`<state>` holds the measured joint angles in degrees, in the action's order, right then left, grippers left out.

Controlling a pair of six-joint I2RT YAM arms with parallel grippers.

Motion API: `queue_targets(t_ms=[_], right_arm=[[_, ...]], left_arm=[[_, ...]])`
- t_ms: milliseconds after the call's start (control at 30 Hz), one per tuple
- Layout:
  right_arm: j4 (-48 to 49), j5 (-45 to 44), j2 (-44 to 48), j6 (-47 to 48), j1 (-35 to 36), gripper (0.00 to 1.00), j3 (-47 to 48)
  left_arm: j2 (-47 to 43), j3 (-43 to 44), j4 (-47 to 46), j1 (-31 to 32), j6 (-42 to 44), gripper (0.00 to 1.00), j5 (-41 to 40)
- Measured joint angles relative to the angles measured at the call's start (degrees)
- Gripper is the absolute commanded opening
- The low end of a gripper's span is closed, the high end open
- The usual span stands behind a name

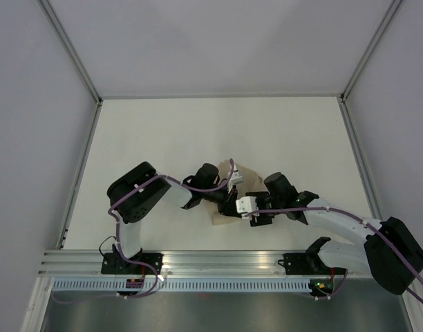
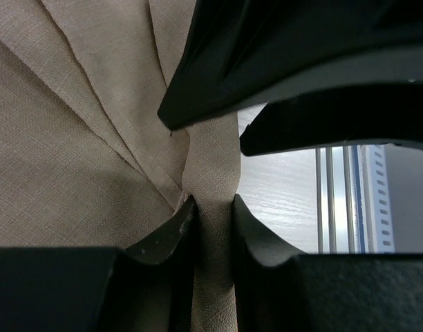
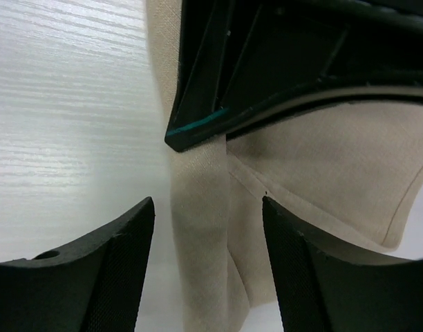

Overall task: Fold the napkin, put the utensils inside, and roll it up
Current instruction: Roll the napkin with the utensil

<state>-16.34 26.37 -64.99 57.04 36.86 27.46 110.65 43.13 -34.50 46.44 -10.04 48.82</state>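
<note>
The beige napkin (image 1: 246, 173) lies bunched in the middle of the table, mostly hidden under both arms. My left gripper (image 2: 213, 214) is shut on a rolled fold of the napkin (image 2: 211, 173), with the fabric pinched between its fingers. My right gripper (image 3: 208, 228) is open, its fingers standing either side of a rolled edge of the napkin (image 3: 201, 200) without touching it. In the top view the two grippers meet over the cloth, the left gripper (image 1: 229, 204) beside the right gripper (image 1: 246, 207). The fork is hidden.
White table (image 1: 198, 131) with grey walls around it. A metal rail (image 1: 218, 261) runs along the near edge by the arm bases. Each wrist view is partly blocked by the other gripper's dark body.
</note>
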Motion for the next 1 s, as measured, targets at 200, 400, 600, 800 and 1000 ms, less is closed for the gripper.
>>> queue_targets(t_ms=[200, 400, 600, 800, 1000], right_arm=[[3.08, -2.69, -4.48, -0.17, 4.35, 0.44, -0.50], [4.26, -2.95, -6.75, -1.11, 4.79, 0.23, 0.00], [0.44, -2.67, -11.10, -1.18, 4.85, 0.15, 4.52], [-6.45, -1.62, -18.58, -1.75, 4.76, 0.13, 12.46], [-12.55, 1.49, -25.44, -1.79, 4.55, 0.12, 19.78]], left_arm=[[0.37, 0.00, 0.09, -0.33, -0.79, 0.02, 1.88], [0.35, 0.02, 0.94, -0.83, -0.90, 0.15, 2.71], [-1.66, -0.74, 2.89, -1.29, -0.92, 0.39, 0.72], [-8.22, -2.40, 7.72, -1.57, -0.85, 0.47, -7.91], [-17.07, -4.42, 10.43, -2.69, -0.48, 0.51, -22.36]])
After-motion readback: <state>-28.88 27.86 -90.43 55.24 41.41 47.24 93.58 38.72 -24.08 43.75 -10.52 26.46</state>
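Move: The roll, the napkin's near edge, is still pinched in the left fingers. The stretch of roll the right hand goes for is about 2 cm to that hand's left, 1 cm back and 2 cm below, already between its open fingers. From the left hand, the right gripper stands some 5 cm to the right and 2 cm higher, and the unrolled flap lies about 9 cm ahead, straight out and 2 cm below. The right hand sinks about 2 cm with a slight drift left and shuts its wide-open fingers on the roll just right of the left gripper, then keeps its pinch while tipping some 20 degrees forward and downward and carrying the roll a further 2 to 3 cm left. The left hand stays nearly still on the roll until that grip is made, then opens and comes free, going about 6 cm forward over the flap, 4 cm left and 4 cm up while turning some 20 degrees counter-clockwise. ##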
